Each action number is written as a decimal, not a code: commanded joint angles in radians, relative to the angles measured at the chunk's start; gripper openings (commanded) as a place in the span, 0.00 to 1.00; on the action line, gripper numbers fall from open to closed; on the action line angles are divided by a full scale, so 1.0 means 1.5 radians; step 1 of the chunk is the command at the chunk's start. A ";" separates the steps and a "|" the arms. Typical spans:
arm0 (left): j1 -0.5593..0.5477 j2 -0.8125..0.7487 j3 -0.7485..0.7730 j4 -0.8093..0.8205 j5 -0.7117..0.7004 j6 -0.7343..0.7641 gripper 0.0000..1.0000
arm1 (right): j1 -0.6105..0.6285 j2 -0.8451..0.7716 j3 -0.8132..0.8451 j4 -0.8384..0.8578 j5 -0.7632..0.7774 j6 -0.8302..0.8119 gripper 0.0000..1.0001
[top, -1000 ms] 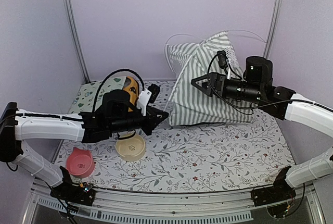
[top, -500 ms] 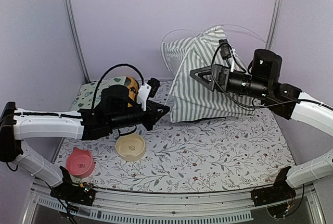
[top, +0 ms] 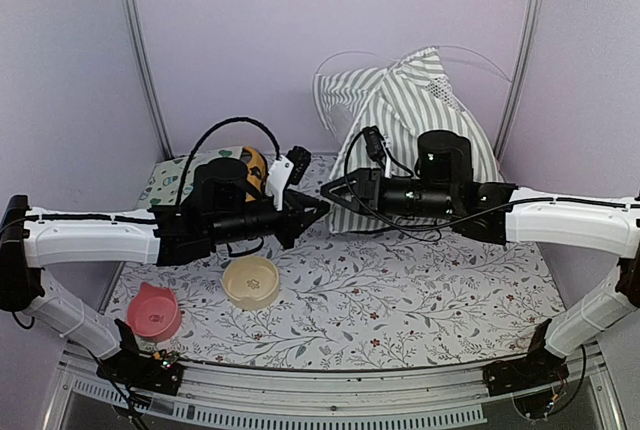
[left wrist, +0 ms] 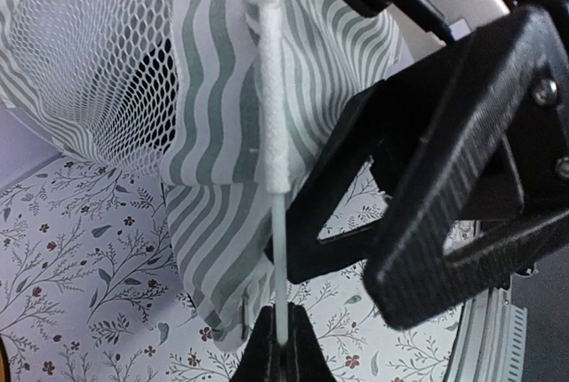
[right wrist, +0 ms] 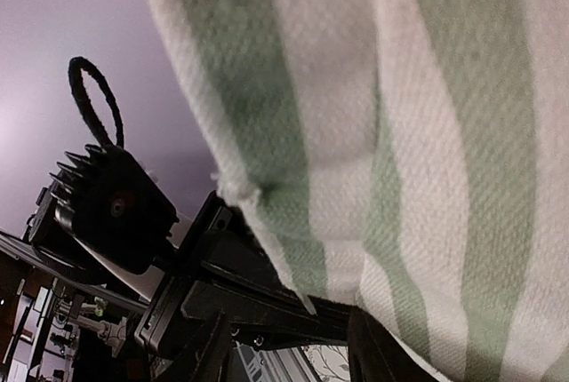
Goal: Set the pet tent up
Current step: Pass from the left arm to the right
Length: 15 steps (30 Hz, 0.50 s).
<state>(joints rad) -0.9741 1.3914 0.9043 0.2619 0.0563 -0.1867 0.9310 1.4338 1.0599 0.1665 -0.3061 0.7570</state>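
The pet tent (top: 400,115) is a grey-green and white striped heap at the back, with thin white poles arching over it. My left gripper (top: 318,212) points right at its lower left corner. In the left wrist view it (left wrist: 281,342) is shut on a thin white pole (left wrist: 278,249) that runs up into a sleeve of the tent (left wrist: 213,98), beside the lace flap (left wrist: 89,53). My right gripper (top: 337,188) points left, close to the left one. In the right wrist view it (right wrist: 289,329) is open, with the tent's striped edge (right wrist: 373,133) hanging over it.
A cream bowl (top: 250,281) and a pink bowl (top: 156,312) sit on the floral cloth (top: 400,290) at the front left. An orange item (top: 252,165) and a cream mat with teal shapes (top: 172,178) lie behind the left arm. Metal posts (top: 140,60) (top: 522,40) stand at the back.
My right arm has swung left and down from the tent's front to its lower left corner, next to the left gripper. The left gripper has edged up. The tent has shifted.
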 commanded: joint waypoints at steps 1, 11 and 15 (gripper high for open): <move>0.003 -0.012 0.013 0.014 0.018 0.017 0.00 | -0.001 0.029 0.051 0.037 0.047 0.018 0.43; 0.003 -0.033 -0.010 0.014 0.018 0.033 0.00 | -0.033 0.076 0.119 -0.005 0.030 0.001 0.18; 0.005 -0.039 -0.019 0.012 0.014 0.035 0.00 | -0.049 0.078 0.142 -0.019 0.017 -0.014 0.00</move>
<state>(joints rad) -0.9653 1.3685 0.8940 0.2619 0.0517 -0.1761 0.8997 1.5433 1.2076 0.1337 -0.2901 0.7559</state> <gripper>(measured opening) 0.027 0.034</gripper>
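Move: The bare end of the white rod, just at the sleeve's end, lies about 3 cm ahead of the right hand, 2 cm to its left and 1 cm higher. The left hand's shut fingers are some 1 cm back, 2 cm left and 2 cm below; the striped tent's body is roughly 12 cm ahead and 15 cm to the right, at about hand height. From the left hand, that spot on the rod is about 4 cm ahead, straight on, and 3 cm up. Forward by about 3.5 cm, with a little left and up, the right hand brings its half-open fingers across the rod beside the sleeve's end and shuts them fully, pinching the rod just beyond the left hand's grip. The left hand keeps its own pinch on the rod and stays practically in place. ##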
